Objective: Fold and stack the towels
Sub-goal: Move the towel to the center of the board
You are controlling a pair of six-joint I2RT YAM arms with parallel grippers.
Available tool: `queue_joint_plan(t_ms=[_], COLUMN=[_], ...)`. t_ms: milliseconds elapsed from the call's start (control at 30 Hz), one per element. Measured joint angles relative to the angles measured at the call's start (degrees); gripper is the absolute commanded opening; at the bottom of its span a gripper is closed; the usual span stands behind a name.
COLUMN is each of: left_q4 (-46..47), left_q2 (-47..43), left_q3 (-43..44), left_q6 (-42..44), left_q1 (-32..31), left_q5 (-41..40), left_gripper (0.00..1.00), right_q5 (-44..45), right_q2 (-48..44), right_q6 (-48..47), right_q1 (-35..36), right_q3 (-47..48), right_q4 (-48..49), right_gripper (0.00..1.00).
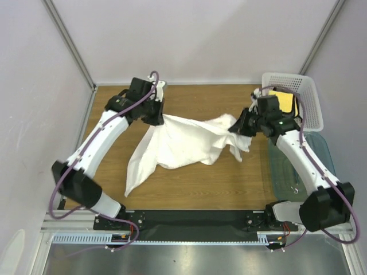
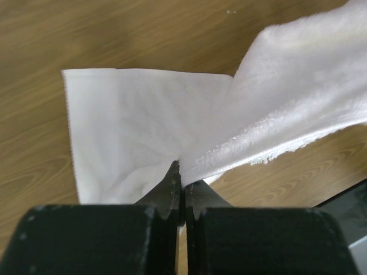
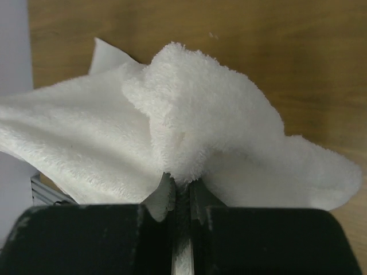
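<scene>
A large white towel (image 1: 178, 143) hangs rumpled between both arms above the wooden table, one corner trailing down toward the near left. My left gripper (image 1: 156, 116) is shut on its far-left edge; in the left wrist view the closed jaws of the left gripper (image 2: 182, 175) pinch the white towel (image 2: 172, 120). My right gripper (image 1: 239, 125) is shut on the right end, where the white towel (image 3: 195, 120) bunches up over the right gripper (image 3: 182, 184). A yellow towel (image 1: 284, 102) lies in the basket. No dark grey towel is in view.
A white perforated basket (image 1: 307, 97) stands at the far right corner. A translucent blue-green lid or tray (image 1: 284, 166) lies on the table under the right arm. Grey walls enclose the table on the left, far and right sides.
</scene>
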Motion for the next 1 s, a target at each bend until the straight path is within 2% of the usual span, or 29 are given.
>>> queue_joint_plan(t_ms=[100,133,167,233,267,333,400,433,567,600,633,700,767,800,867,933,1000], left_q4=[3.45,4.74,5.49,7.37,8.63,10.78,12.59,13.20,14.34,14.45,14.53,15.13,16.00,16.33,17.57,18.62,18.97], left_q2=[6.58,8.41,10.21,14.88,17.29,22.34,26.84,29.59,36.52,37.83,38.95,40.44,40.57,40.52,40.19,39.41,37.83], left_q3=[-0.26,-0.20,0.13,2.01,2.93,4.79,6.36,7.67,12.98,14.78,16.59,19.82,21.03,21.35,21.22,20.06,18.08], left_q6=[0.02,0.11,0.26,0.81,1.18,1.77,2.34,2.67,4.04,4.20,4.31,4.74,4.74,4.52,3.39,2.54,0.81], left_q1=[1.42,1.68,1.90,2.49,2.78,3.21,3.43,3.58,4.50,4.92,5.33,6.01,6.38,6.54,6.56,6.36,5.92], left_q5=[4.79,6.05,7.06,9.25,10.21,11.45,11.65,11.63,9.90,9.38,8.72,6.95,4.92,4.11,2.75,1.97,0.20], left_gripper=[0.00,0.00,0.00,0.00,0.00,0.00,0.00,0.00,0.05,0.07,0.17,0.24,0.46,0.53,0.57,0.69,0.71], right_q5=[-1.73,-1.97,-1.97,-1.53,-1.14,-0.35,0.55,1.05,4.02,4.57,5.05,5.42,5.73,5.90,6.27,6.36,6.86], right_q2=[2.69,3.67,4.70,6.51,7.74,10.91,14.58,16.31,20.96,21.73,22.18,22.32,21.84,21.31,19.61,17.97,16.22], right_q6=[1.97,2.19,2.14,1.97,1.73,1.22,0.55,0.22,-1.86,-2.40,-3.06,-4.04,-5.11,-5.70,-6.69,-7.28,-7.28], right_q1=[-1.53,-2.21,-2.97,-4.35,-4.92,-5.55,-5.84,-5.92,-6.58,-6.91,-7.08,-7.48,-7.43,-7.19,-6.14,-4.44,-1.79], right_q3=[-6.56,-7.21,-7.37,-7.34,-7.28,-6.47,-4.98,-4.07,0.61,2.23,3.65,5.86,7.67,8.00,7.98,7.76,7.10], right_q4=[2.16,2.89,3.74,5.60,6.45,7.21,7.61,7.43,5.70,5.03,4.61,4.11,4.11,4.33,4.59,5.40,6.67], right_gripper=[0.00,0.03,0.10,0.12,0.17,0.18,0.29,0.43,0.76,0.78,0.83,0.84,0.86,0.87,0.88,0.89,0.89])
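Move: The middle of the board, where the towel is to go, lies about 3 cm ahead of the left gripper, 9 cm to its right and some 22 cm below. The towel's trailing end is about 12 cm back and 12 cm to the left. From the right gripper the same middle is about 3 cm ahead, 18 cm left and 20 cm down. The white basket stands some 23 cm ahead and 30 cm right of the right gripper, and the blue tub 8 cm back and 30 cm right. Swing the left gripper forward about 19 cm and down some 15 cm with the towel's edge still pinched, then open and let go, rising slightly. Bring the right gripper down, then forward and a little right, opening on the way to release its end; lift it back up about 7 cm with fingers wide. ##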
